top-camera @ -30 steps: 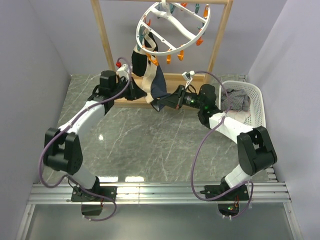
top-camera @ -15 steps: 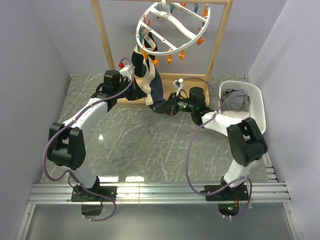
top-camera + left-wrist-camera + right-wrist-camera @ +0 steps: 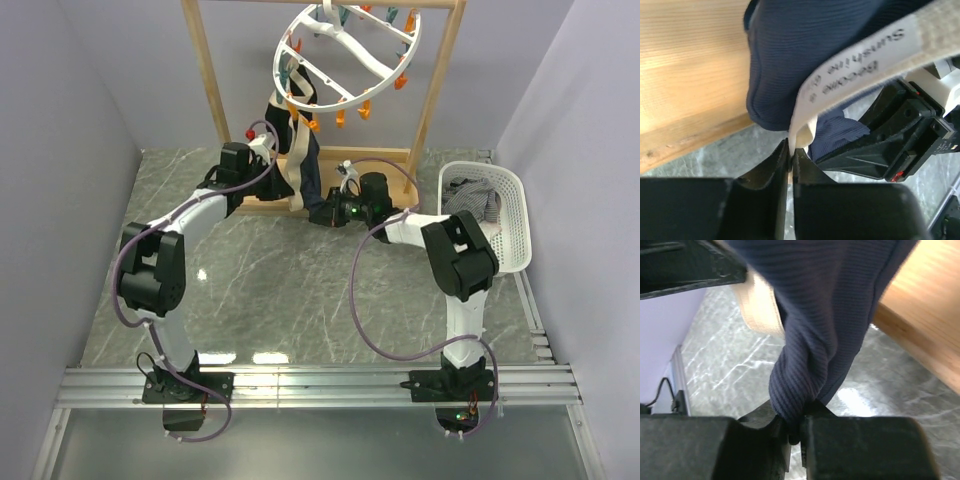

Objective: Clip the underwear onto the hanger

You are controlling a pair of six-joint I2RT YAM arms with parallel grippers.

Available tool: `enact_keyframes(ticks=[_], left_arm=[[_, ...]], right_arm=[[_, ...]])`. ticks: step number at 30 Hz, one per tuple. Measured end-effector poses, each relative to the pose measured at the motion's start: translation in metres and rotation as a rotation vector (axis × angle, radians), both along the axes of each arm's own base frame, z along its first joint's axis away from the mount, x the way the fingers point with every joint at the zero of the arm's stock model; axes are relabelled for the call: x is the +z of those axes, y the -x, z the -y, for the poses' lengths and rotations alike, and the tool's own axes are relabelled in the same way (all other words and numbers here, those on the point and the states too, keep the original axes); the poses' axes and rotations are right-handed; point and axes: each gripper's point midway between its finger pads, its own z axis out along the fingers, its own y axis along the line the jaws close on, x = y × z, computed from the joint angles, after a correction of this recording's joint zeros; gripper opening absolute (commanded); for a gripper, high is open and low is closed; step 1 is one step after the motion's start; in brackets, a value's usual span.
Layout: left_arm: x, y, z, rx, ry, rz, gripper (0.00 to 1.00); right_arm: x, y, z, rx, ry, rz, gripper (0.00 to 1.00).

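The navy underwear (image 3: 308, 165) with a cream waistband hangs from the left rim of the white ring hanger (image 3: 345, 55), under its orange clips. My left gripper (image 3: 283, 172) is shut on the cream waistband (image 3: 850, 75), which bears printed letters. My right gripper (image 3: 322, 212) is shut on a bunched navy fold at the garment's lower end (image 3: 810, 365). The two grippers sit close together below the ring, by the wooden base bar. In the left wrist view, the right gripper's black body (image 3: 890, 145) lies just behind the cloth.
The wooden rack frame (image 3: 210, 75) stands at the back with its base bar (image 3: 385, 155) on the marble table (image 3: 280, 280). A white laundry basket (image 3: 510, 225) with grey striped cloth (image 3: 470, 200) sits at the right. The navy underwear (image 3: 275, 115) hangs at the ring's left.
Both grippers have moved down. The underwear has been drawn downward under the ring.
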Motion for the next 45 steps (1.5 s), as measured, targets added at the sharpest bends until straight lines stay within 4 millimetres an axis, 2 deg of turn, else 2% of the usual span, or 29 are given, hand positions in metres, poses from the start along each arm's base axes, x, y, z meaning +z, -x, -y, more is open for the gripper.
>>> enact_keyframes(ticks=[2,4,5,9,18,20,21,26,29,35,39,43,45], left_arm=[[-0.005,-0.003,0.000,-0.001,-0.009,-0.003,0.18],[-0.006,-0.005,0.001,-0.003,-0.011,0.000,0.22],[-0.005,-0.007,0.001,-0.004,-0.012,0.004,0.23],[0.000,-0.009,0.002,-0.010,-0.013,0.023,0.33],[0.004,-0.007,0.004,-0.029,-0.005,0.033,0.53],[0.006,-0.004,0.003,-0.028,-0.004,0.036,0.54],[0.007,-0.002,0.002,-0.029,-0.004,0.036,0.58],[0.018,0.008,-0.006,-0.019,-0.001,0.054,0.66],[0.025,0.013,-0.013,-0.009,0.002,0.066,0.70],[0.038,0.024,-0.030,0.021,0.008,0.093,0.72],[0.048,0.031,-0.042,0.039,0.012,0.119,0.83],[0.065,0.038,-0.055,0.055,0.013,0.182,0.85],[0.077,0.043,-0.061,0.058,0.006,0.235,0.86]], right_arm=[[-0.006,-0.003,0.001,-0.012,0.014,-0.011,0.22],[-0.011,-0.007,0.002,-0.021,0.027,-0.016,0.25],[-0.013,-0.009,0.002,-0.023,0.033,-0.021,0.35],[-0.018,-0.016,0.005,-0.040,0.061,-0.021,0.54],[-0.028,-0.015,0.017,-0.053,0.131,-0.015,0.64],[-0.025,-0.014,0.021,-0.057,0.139,-0.005,0.68],[-0.022,-0.013,0.023,-0.061,0.142,0.000,0.69],[-0.005,-0.010,0.030,-0.070,0.151,0.041,0.89],[0.000,-0.006,0.036,-0.075,0.165,0.052,0.94],[0.002,-0.001,0.049,-0.091,0.184,0.045,0.95],[0.006,0.005,0.059,-0.104,0.196,0.041,0.95],[0.024,0.009,0.069,-0.117,0.197,0.071,0.96],[0.040,0.012,0.075,-0.127,0.195,0.113,0.96]])
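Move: My left fingers still pinch the underwear's waistband, with its middle about 5 cm ahead, 4 right and 8 up. My right fingers still hold its navy hem, with the middle roughly 6 cm ahead, 3 left and 14 above that hand. The orange clip is some 20 cm above my left hand, 7 ahead and 5 right; the wooden base's front rail has its middle 8 ahead, 8 right and 13 below it. I let go of the underwear with both hands, spreading the fingers wide. My right hand eases a little down and forward while opening, then backs off rightward and up, about 7 cm to the right overall. My left lingers, then lifts about 8 cm while drawing left and back from the waistband, its fingertips tilting up slightly. ##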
